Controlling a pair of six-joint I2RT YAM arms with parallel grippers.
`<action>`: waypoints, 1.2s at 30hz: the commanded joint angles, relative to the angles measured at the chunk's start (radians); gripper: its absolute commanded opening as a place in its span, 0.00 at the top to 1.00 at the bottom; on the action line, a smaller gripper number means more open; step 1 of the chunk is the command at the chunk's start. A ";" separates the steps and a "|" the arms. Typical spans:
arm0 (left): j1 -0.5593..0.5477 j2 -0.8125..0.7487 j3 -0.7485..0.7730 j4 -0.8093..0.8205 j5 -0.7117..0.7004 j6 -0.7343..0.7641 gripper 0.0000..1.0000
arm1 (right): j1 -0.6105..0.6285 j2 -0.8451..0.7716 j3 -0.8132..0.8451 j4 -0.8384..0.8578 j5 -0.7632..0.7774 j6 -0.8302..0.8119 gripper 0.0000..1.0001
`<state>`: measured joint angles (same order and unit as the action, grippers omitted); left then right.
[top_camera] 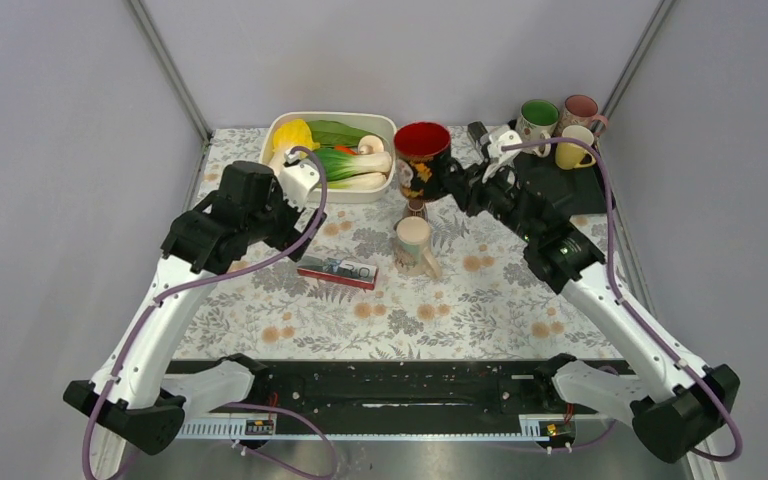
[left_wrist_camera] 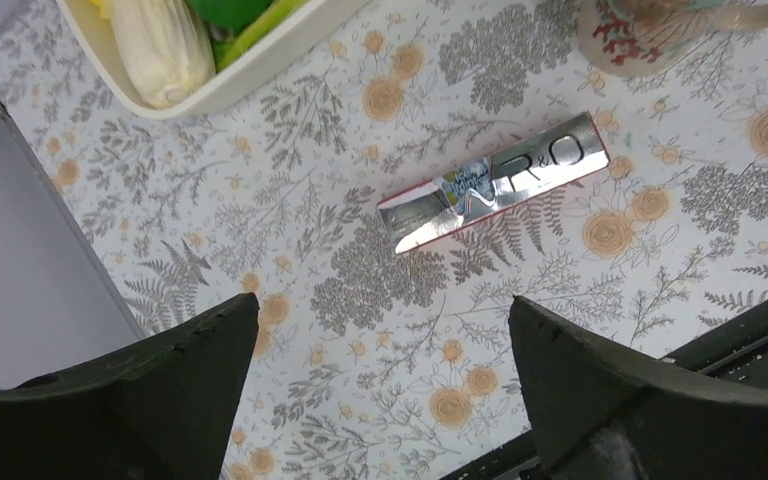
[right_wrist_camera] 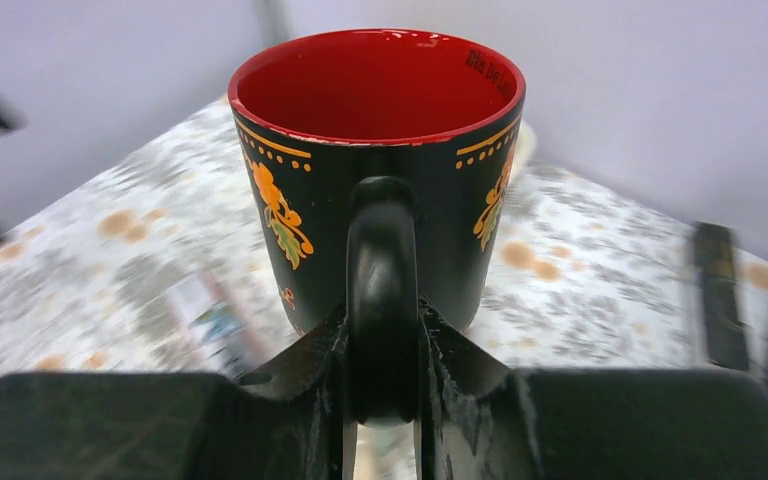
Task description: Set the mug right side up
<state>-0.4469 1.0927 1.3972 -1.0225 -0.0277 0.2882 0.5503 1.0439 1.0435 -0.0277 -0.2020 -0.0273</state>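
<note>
The mug (top_camera: 422, 160) is black with orange leaf patterns and a red inside. It stands upright with its mouth up, raised near the back middle of the table. My right gripper (top_camera: 457, 183) is shut on the mug's handle. The right wrist view shows the mug (right_wrist_camera: 380, 150) straight ahead, with the handle pinched in my right gripper (right_wrist_camera: 383, 320). My left gripper (top_camera: 260, 205) hovers over the left half of the table. In the left wrist view the left gripper (left_wrist_camera: 380, 305) is wide open with only the floral cloth between its fingers.
A white tray (top_camera: 380, 125) of toy vegetables sits at the back left. A red and silver box (top_camera: 338, 270) (left_wrist_camera: 495, 180) lies mid-table beside a cream mug (top_camera: 415, 245). Three more mugs (top_camera: 560, 130) stand at the back right on a black stand.
</note>
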 commanded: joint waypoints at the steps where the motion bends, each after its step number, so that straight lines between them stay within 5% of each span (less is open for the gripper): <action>1: 0.033 -0.038 -0.059 0.078 0.000 -0.029 0.01 | -0.133 0.068 0.070 0.316 0.219 0.020 1.00; 16: 0.093 -0.077 -0.184 0.247 0.065 -0.044 0.01 | -0.583 0.396 0.010 0.508 0.166 -0.092 1.00; 36: 0.152 -0.020 -0.167 0.235 0.107 -0.044 0.01 | -0.713 0.694 0.007 0.550 0.038 -0.281 1.00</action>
<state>-0.3046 1.0767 1.2163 -0.8345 0.0563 0.2531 -0.1577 1.7428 1.0134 0.3481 -0.1043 -0.2234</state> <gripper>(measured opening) 0.988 0.275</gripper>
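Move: The right hand holds the black mug upright by its handle. The tray's middle lies about 26 cm ahead, 33 to the right and 29 below. On the tray, the yellow mug is some 30 ahead and 36 right, the green mug 36 ahead and 27 right; the black box beside the tray is 30 ahead and 14 right. From the idle left hand, the tray is about 31 ahead, 60 right and 22 below. Keeping the handle, the right hand swings some 30 cm right, forward and down towards the tray, turning clockwise. ##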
